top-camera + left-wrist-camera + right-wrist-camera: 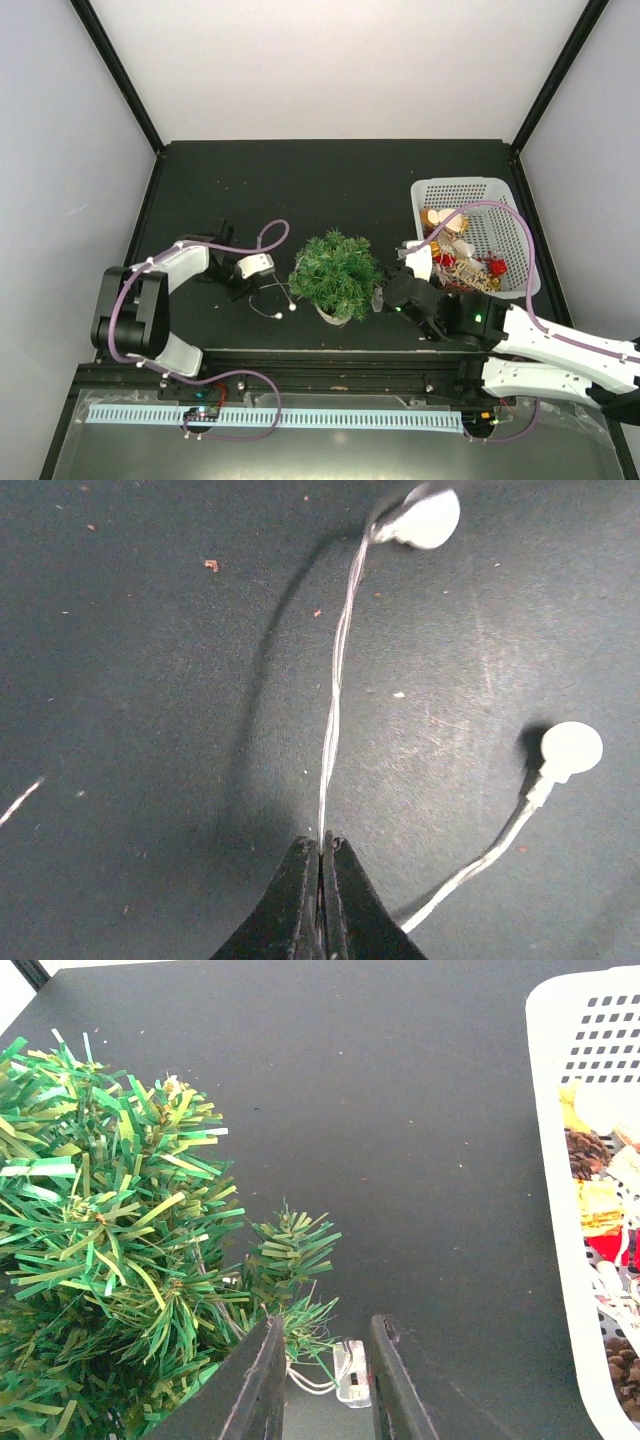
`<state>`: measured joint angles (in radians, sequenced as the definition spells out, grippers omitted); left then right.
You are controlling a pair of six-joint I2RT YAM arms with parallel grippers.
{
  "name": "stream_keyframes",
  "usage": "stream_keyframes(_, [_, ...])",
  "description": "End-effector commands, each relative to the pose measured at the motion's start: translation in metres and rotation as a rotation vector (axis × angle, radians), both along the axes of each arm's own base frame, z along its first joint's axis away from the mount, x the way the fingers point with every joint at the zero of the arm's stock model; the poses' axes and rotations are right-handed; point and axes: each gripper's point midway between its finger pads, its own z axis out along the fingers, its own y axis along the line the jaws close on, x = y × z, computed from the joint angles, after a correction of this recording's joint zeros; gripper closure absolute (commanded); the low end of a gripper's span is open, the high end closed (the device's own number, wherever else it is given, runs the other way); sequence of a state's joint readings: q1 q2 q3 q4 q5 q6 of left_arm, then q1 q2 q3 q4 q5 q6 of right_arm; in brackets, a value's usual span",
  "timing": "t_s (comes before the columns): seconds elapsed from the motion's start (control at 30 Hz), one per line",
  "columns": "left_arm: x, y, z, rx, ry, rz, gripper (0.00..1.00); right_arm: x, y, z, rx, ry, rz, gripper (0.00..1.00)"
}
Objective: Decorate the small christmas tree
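The small christmas tree (335, 275) stands upright at the middle of the black table, its bushy green branches (110, 1250) filling the left of the right wrist view. My left gripper (322, 845) is low over the table just left of the tree (258, 287), shut on a thin silver light wire (340, 650). Two white bulbs (430, 518) (570, 748) on that wire lie on the table. My right gripper (327, 1320) is at the tree's right lower side (385, 295), jaws apart. A small clear box (352, 1372) with wires lies between its fingers, unclamped.
A white mesh basket (515, 215) holding pine cones and red, gold and white ornaments stands at the right rear, its rim (560, 1160) along the right edge of the right wrist view. Black posts and pale walls close in the table.
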<state>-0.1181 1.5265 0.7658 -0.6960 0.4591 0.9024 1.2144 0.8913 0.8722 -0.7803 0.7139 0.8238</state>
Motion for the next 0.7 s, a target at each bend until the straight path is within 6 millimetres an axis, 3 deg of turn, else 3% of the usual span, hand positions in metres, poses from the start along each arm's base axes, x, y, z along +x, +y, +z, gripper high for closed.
stream_keyframes(0.0, [-0.005,0.001,0.029,-0.04,-0.056,0.004,0.98,0.003,-0.007,0.013,0.034,-0.034,-0.024,0.73])
stream_keyframes(0.23, [-0.018,0.009,0.082,-0.045,-0.187,-0.006,0.98,0.002,-0.013,0.02,0.043,-0.048,-0.027,0.74])
stream_keyframes(0.47, [-0.06,0.002,0.118,-0.081,-0.254,-0.086,0.98,0.0,-0.02,0.024,0.053,-0.061,-0.026,0.74])
stream_keyframes(0.67, [-0.101,-0.019,0.152,-0.142,-0.309,-0.211,0.98,-0.002,-0.024,0.035,0.047,-0.072,-0.013,0.76])
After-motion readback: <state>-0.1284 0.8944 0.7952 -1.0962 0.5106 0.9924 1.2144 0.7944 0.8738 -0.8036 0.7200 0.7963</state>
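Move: The left hand, shut on the string of lights just above the table, has the small christmas tree about 19 cm to its right and 3 cm back, its middle some 9 cm higher. One bulb lies about 6 cm right and 5 cm back of the hand, another about 10 cm right and 3 cm back. From the right hand, the tree's middle is some 11 cm left, 2 cm ahead and 11 cm lower. Keeping its pinch on the string, the left hand lifts about 12 cm, then also draws back some 7 cm. ##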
